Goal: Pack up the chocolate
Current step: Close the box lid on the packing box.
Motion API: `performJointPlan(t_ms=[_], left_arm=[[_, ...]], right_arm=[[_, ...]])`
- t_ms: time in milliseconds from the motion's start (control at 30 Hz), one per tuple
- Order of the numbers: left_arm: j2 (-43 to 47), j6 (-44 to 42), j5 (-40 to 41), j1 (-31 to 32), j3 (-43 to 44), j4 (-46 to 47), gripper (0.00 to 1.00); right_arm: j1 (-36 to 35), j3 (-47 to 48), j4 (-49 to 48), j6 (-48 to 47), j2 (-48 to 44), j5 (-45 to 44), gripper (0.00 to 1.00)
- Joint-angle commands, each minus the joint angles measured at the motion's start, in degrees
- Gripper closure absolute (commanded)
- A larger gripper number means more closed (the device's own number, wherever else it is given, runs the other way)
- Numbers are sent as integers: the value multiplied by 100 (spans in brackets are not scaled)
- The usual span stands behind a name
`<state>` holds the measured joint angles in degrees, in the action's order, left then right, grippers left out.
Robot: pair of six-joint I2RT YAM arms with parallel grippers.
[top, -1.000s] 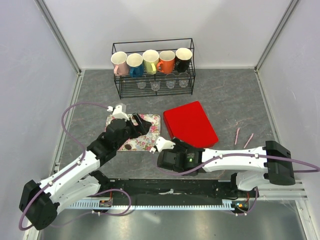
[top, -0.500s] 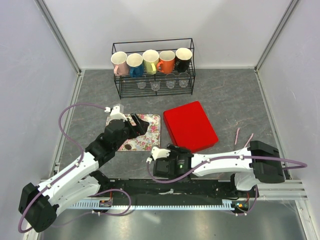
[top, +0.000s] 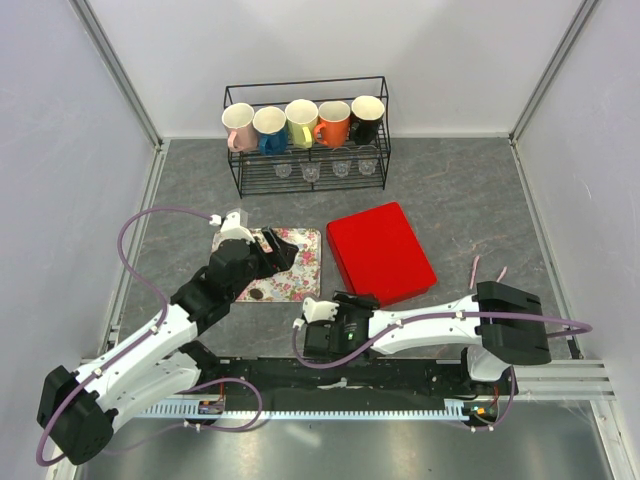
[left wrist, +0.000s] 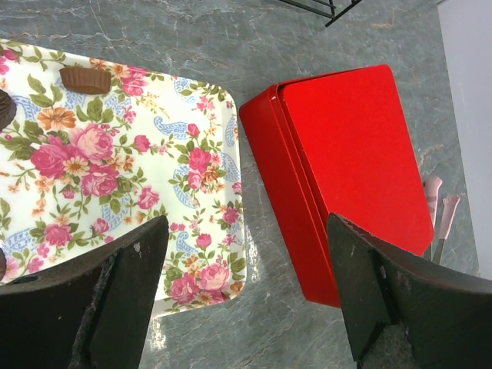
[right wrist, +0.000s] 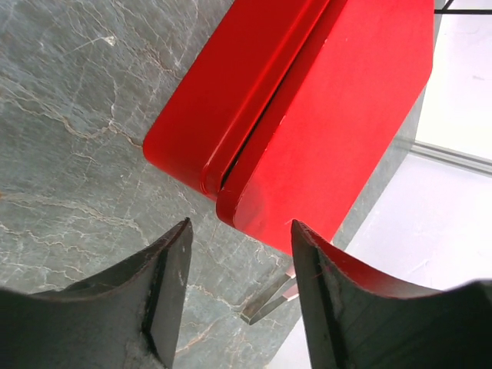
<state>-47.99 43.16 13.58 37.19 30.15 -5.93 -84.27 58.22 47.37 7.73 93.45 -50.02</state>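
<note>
The chocolate shows as a brown piece (left wrist: pixel 85 79) and a dark one (left wrist: pixel 4 108) on the floral tray (left wrist: pixel 192 154), with another dark piece (top: pixel 256 296) near the tray's (top: pixel 300 262) front edge. My left gripper (top: pixel 278 254) hovers over the tray, open and empty (left wrist: pixel 246 231), between the tray's corner and the red box (left wrist: pixel 354 161). The red box (top: pixel 380 252) lies shut to the right of the tray. My right gripper (top: pixel 350 300) sits low in front of the box's near corner (right wrist: pixel 307 115), open with nothing between its fingers (right wrist: pixel 240 229).
A black wire rack (top: pixel 305 135) with several mugs and small glasses stands at the back. Two thin pink sticks (top: pixel 487 272) lie right of the box, also seen past it (left wrist: pixel 438 207). White walls close in on both sides.
The right arm has lowered its gripper a little; its jaws have narrowed a little. The left arm has hardly moved.
</note>
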Motion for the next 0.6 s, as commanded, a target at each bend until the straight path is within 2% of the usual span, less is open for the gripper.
performJointPlan(t_ms=[0, 200, 400, 467, 567], left_arm=[[9, -158, 92, -28, 17, 57, 10], [-18, -150, 48, -28, 26, 101, 10], [-245, -97, -128, -28, -9, 303, 10], [-351, -27, -259, -28, -62, 408, 10], [-606, 96, -461, -28, -132, 567, 10]], right_arm=[[-2, 93, 88, 54, 121, -245, 42], [-2, 111, 123, 36, 200, -219, 59], [-2, 137, 44, -17, 165, -122, 71], [-11, 146, -18, -60, 156, -96, 72], [-2, 146, -97, -113, 165, -78, 80]])
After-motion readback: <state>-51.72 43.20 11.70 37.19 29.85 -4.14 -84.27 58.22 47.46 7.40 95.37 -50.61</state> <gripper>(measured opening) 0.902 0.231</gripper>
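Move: The right hand hangs, half open, just off the near left corner of the packing box; the middle of the red box lid lies about 10 cm ahead and 6 cm to its right, roughly level with it. The flowered tray is some 15 cm to this hand's left and 9 cm ahead, the tongs about 26 cm right and 8 cm ahead, both around 5 cm lower. From the left hand, the lid is about 15 cm right, 2 cm ahead and 7 cm below. Down by barely half a centimetre at the near left corner of the box lid, then staying in place, the right hand closes its fingers from fairly wide to nearly together, bringing both tips up to the lid's near rim. Late on, the left hand, wide open, starts to sink towards the box, about 1.5 cm down and 1 cm to the right. ##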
